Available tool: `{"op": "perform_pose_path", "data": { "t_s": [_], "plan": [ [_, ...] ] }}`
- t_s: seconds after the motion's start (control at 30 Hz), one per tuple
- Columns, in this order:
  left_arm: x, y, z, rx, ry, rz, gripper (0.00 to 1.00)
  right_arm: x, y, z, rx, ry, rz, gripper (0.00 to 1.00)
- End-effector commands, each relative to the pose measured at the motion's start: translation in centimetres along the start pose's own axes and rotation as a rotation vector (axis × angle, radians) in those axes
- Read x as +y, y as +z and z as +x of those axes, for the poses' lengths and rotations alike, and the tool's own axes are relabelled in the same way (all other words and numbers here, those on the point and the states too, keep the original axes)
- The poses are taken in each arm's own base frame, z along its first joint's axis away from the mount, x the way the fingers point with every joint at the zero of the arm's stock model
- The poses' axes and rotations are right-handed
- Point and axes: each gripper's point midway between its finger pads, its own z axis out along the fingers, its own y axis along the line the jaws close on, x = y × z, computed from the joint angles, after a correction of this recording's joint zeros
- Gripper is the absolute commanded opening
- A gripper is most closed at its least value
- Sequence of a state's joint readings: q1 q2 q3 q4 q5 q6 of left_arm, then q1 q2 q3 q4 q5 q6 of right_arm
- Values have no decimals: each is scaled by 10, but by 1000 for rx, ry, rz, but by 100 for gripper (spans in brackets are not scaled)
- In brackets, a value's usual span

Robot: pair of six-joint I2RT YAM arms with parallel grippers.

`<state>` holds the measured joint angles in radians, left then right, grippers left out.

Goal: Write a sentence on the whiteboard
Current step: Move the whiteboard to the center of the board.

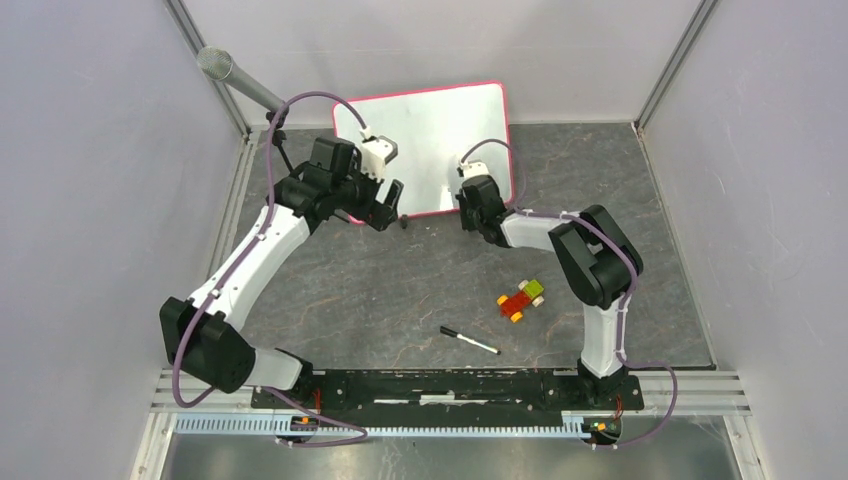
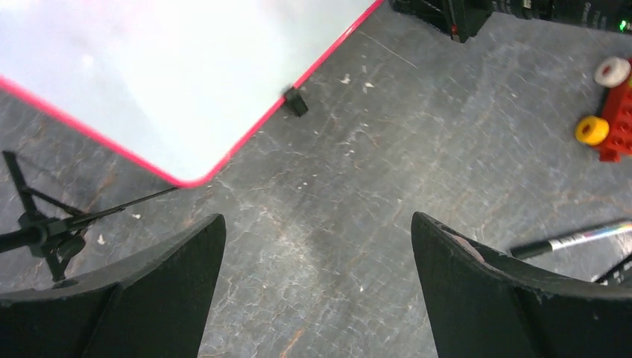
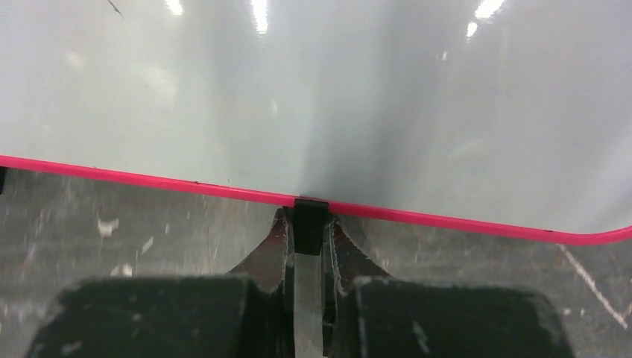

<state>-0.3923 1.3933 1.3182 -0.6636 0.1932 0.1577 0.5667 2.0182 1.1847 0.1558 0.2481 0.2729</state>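
Observation:
The whiteboard (image 1: pixel 435 140) leans on the back wall at the middle, white with a pink rim; its face shows white. Reaching in from the right, my right gripper (image 1: pixel 468 203) is at the board's near edge. In the right wrist view it (image 3: pixel 309 224) is shut on a small black clip (image 3: pixel 309 212) fixed to that pink rim (image 3: pixel 462 218). My left gripper (image 1: pixel 385 205) hovers by the board's near left corner (image 2: pixel 186 179). It stands open (image 2: pixel 317 218) with only bare table between its fingers.
A black marker (image 1: pixel 470 341) (image 2: pixel 574 240) lies on the dark table near the front. A red toy car (image 1: pixel 522 298) (image 2: pixel 615 112) with yellow wheels sits to its right. Another small black clip (image 2: pixel 296 101) sits on the board's edge. A microphone on a stand (image 1: pixel 235 80) leans in at back left.

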Motion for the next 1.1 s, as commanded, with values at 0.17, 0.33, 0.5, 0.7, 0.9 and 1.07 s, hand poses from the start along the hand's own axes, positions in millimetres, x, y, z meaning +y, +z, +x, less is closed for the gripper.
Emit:
{"op": "perform_pose_path", "data": {
  "t_s": [0.17, 0.33, 0.5, 0.7, 0.9, 1.07],
  "plan": [
    [-61, -23, 17, 97, 237, 223, 100, 46, -52, 41, 53, -250, -325, 0],
    [-81, -33, 24, 131, 308, 291, 100, 56, -73, 58, 60, -347, -410, 0],
    [-95, -43, 32, 153, 354, 355, 100, 59, -93, 80, 82, -439, -498, 0],
    [-103, -48, 43, 189, 389, 425, 100, 72, -112, 85, 48, -513, -607, 0],
    [-102, -51, 38, 181, 387, 414, 100, 69, -131, 77, 16, -632, -649, 51],
    [-105, -51, 39, 206, 360, 428, 100, 63, -157, 71, -55, -722, -676, 82]
  ]
}}
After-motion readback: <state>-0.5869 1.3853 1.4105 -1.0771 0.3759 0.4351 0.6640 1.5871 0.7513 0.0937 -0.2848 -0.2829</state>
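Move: Between the right fingers is the whiteboard's right-hand tab; its middle lies some 12 cm ahead, 8 cm left and 6 cm above, since the board leans on the back wall. The open table spot it is drawn to lies roughly 14 cm back and 3 cm left of the right hand. Of that hand, the marker lies straight back about 30 cm, the toy car 20 cm back and 11 cm right. For the left hand, the spot is 3 cm back, 16 cm right, 20 cm below. Dragging the whiteboard by its pinched tab, the right hand comes back about 17 cm towards the robot, low over the table, turning nearly 50 degrees counter-clockwise; near the end its fingers open, let go of the tab and start to rise. The left hand, open and empty, draws back some 11 cm and slightly right, turning clockwise. ##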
